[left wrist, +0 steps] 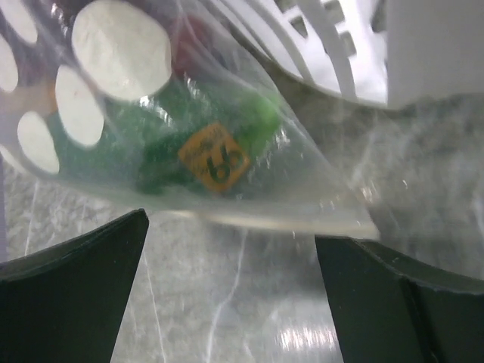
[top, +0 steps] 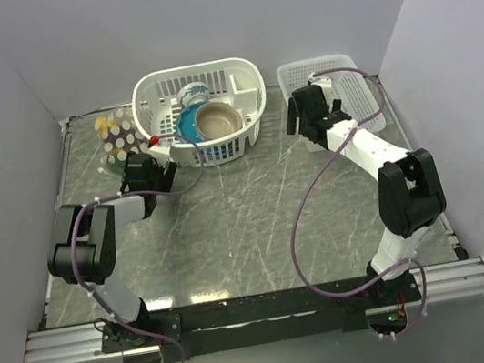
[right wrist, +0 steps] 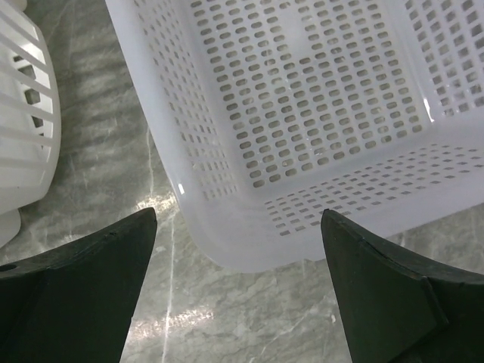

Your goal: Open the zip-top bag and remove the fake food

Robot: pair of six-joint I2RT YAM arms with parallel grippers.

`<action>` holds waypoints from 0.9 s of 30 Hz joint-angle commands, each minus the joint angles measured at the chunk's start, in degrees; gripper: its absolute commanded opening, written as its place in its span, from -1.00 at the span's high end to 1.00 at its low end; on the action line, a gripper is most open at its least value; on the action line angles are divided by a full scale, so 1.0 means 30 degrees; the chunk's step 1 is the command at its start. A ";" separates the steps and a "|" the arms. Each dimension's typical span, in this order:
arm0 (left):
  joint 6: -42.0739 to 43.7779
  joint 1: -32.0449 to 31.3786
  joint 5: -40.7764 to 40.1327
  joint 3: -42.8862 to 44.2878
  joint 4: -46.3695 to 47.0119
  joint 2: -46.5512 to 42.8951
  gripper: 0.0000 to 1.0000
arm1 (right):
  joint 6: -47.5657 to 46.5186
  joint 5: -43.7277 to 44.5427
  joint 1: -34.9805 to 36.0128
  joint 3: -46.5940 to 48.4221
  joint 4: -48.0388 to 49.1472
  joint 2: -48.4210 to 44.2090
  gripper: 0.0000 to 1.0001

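The zip-top bag, clear with pale round dots, lies at the back left of the table beside the big basket. In the left wrist view the bag fills the upper half, and green fake food with an orange sticker shows through the plastic. A reddish piece sits deeper inside. My left gripper is open just short of the bag's lower edge, with nothing between its fingers. My right gripper is open above the near corner of the flat mesh basket, far from the bag.
A white slatted basket at the back centre holds a blue bowl, a brown bowl and a patterned cup. A flat white mesh basket stands at the back right. Grey walls close in on both sides.
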 commanded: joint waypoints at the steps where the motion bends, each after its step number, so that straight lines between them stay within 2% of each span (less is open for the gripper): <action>1: 0.0690 -0.0023 -0.1541 0.1818 0.1876 0.1304 -0.94 | -0.0219 -0.0318 0.0151 0.0233 0.0492 0.0791 -0.92; 3: 0.0837 -0.0052 -0.2038 0.2461 0.1877 0.2005 -0.87 | -0.0219 -0.0319 0.0151 0.0436 0.0201 0.1257 -0.89; 6: 0.0896 -0.0023 -0.2626 0.3515 0.1294 0.2914 -0.64 | -0.0248 -0.0290 0.0180 0.0845 -0.0268 0.1960 -0.84; 7: 0.0925 0.0006 -0.2888 0.3752 0.1203 0.3150 -0.38 | -0.0335 -0.0290 0.0180 0.0992 -0.0385 0.2138 -0.82; 9: 0.0867 0.0035 -0.3182 0.4220 0.0912 0.3531 -0.04 | -0.0511 -0.0261 0.0151 0.1518 -0.0736 0.2663 -0.80; 10: 0.0924 0.0035 -0.3415 0.4310 0.0793 0.3620 0.42 | -0.0599 -0.0144 0.0180 0.1695 -0.0970 0.2841 -0.77; 12: 0.1013 0.0064 -0.3884 0.4311 0.0705 0.3592 0.87 | -0.0775 -0.0230 0.0151 0.2105 -0.1205 0.3251 -0.70; 13: 0.1013 0.0152 -0.4061 0.4166 0.0849 0.3417 0.98 | -0.0775 -0.0289 0.0180 0.2165 -0.1264 0.3311 -0.63; 19: 0.0633 0.0766 -0.3945 0.2555 -0.0406 0.0403 0.98 | -0.0221 -0.1255 0.0530 0.1025 -0.0885 0.2610 -0.33; 23: -0.0390 0.1060 -0.3623 0.2085 -0.3766 -0.2671 0.98 | 0.0278 -0.0907 0.1526 0.0000 -0.0971 0.1702 -0.24; 27: -0.1154 0.1090 -0.2688 0.1851 -0.7776 -0.7378 0.98 | 0.0923 -0.0554 0.2756 -0.1637 -0.1031 0.0212 -0.17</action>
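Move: The near edge of the zip-top bag lies about 6 cm ahead of the left gripper and 2 cm to its left, at about its height. The green food is some 10 cm ahead, 4 cm left and 3 cm below. The white basket's middle stands about 9 cm ahead and 16 cm right, slightly higher. For the right gripper, the left wall of the perforated tray is about 2 cm ahead, 3 cm left and 8 cm below. Bring the left gripper about 5 cm forward over the bag's near edge and shut the fingers on it. Then pull back some 6 cm, drifting left and rising, keeping the pinch. Meanwhile sink the right gripper 6 cm astride the tray's left wall, closing partway, then sweep it left and back, dragging the tray with the inner finger. ##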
